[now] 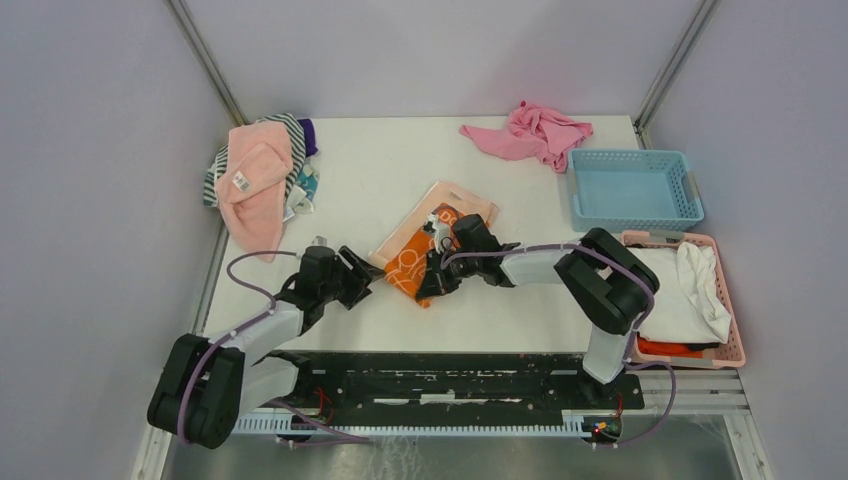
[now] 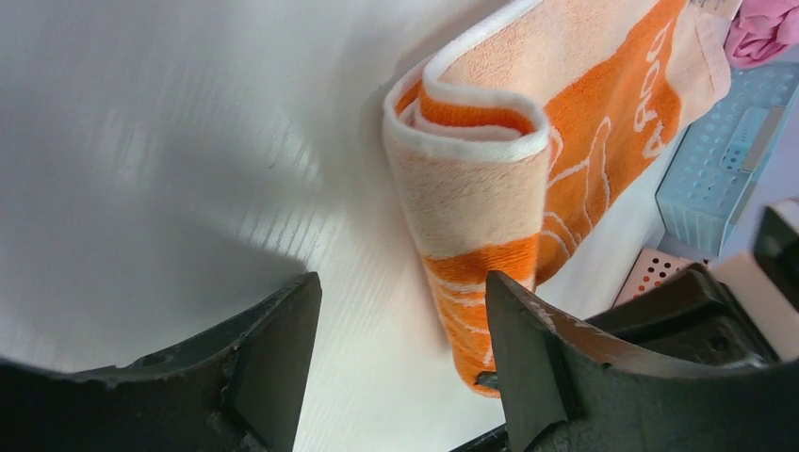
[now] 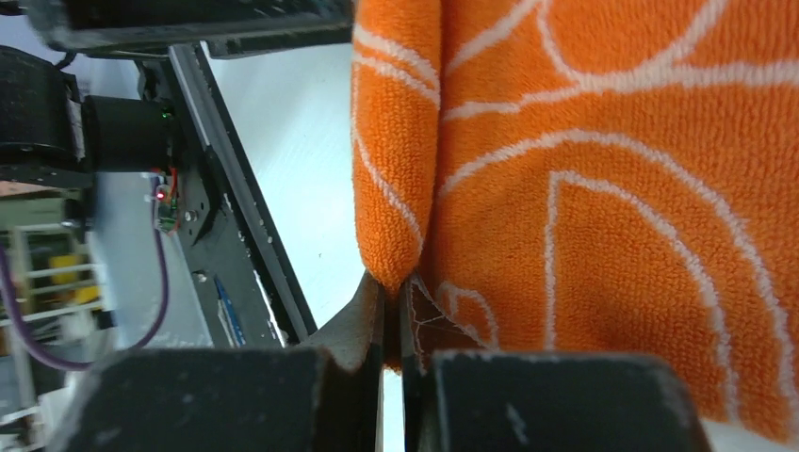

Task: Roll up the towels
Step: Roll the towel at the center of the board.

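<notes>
The orange towel [image 1: 428, 245] with white pattern and peach back lies mid-table, its near end curled into a loose roll [image 2: 471, 179]. My right gripper [image 1: 437, 275] is shut on a fold of this orange towel [image 3: 396, 217] at the roll's near edge. My left gripper [image 1: 352, 283] stands open just left of the roll, nothing between its fingers [image 2: 283, 348]; the towel's end shows beside the right finger. The pale pink towel [image 1: 255, 180] with a white label lies crumpled at the back left.
Striped and purple cloths [image 1: 300, 135] lie under the pale pink towel. A darker pink cloth [image 1: 530, 132] sits at the back. A blue basket [image 1: 632, 187] and a pink basket [image 1: 735, 300] holding white laundry stand at the right.
</notes>
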Controlling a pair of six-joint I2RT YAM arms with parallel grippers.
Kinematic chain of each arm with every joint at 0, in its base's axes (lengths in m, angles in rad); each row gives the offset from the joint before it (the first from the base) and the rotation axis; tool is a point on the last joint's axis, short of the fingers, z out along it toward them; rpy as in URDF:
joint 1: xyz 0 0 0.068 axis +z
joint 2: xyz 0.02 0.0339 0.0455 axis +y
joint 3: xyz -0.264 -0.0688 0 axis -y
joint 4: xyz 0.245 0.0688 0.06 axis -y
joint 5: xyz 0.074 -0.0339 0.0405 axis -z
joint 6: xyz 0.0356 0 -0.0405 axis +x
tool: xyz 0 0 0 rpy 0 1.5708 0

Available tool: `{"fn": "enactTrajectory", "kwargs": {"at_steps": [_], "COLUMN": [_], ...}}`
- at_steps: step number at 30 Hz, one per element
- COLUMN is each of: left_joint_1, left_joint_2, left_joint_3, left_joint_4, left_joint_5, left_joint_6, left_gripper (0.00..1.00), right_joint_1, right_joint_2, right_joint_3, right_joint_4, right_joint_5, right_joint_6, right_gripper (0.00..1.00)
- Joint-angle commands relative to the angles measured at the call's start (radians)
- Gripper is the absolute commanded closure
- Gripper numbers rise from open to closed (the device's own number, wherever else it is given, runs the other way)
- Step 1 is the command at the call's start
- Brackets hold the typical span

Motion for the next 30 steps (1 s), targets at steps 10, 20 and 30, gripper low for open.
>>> {"fn": "enactTrajectory", "kwargs": {"at_steps": [10,20,30], "left_joint_1": [0.003,0.003,0.003], "left_joint_2": [0.221,0.409,0.423], "left_joint_3": [0.12,0.142,0.138], "left_joint_4": [0.073,0.085,0.05], "left_joint_5": [-0.038,-0.057,-0.065], "left_joint_6": [0.003,0.014,0.027], "left_gripper": [0.3,0.53,0.55], "right_joint_1": [-0.107,-0.114,0.101], "right_joint_2": [0.194,0.061,-0.226], "right_joint_3": [-0.013,0.029,0.161], "right_joint_4": [0.256,-0.047,-0.549], "right_joint_5": [-0.247,-0.13,0.556], "right_joint_6": [0.282,0.099,-0.285], "right_gripper": [0.99,0.8,0.51]}}
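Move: The towel's rolled edge runs slantwise between the hands: its left end lies about 5 cm ahead of the left hand, 3 cm to its right and 1 cm lower. Its right end is already pinched in the right hand's shut fingers, with the left end some 8 cm ahead and 9 cm to the left of that hand. The towel's flat part is centred roughly 15 cm ahead of the right hand, 3 cm right and 3 cm below. The roll's right end, still pinched, is taken down about 2 cm as the right hand twists some 20 degrees more, its top going forward. The right fingers then open and let go, drawing off to the right and up by 5 cm while the wrist turns back. The left hand goes forward about 6 cm and slightly right, sinking a little and closing to about half open around the roll's left end. ##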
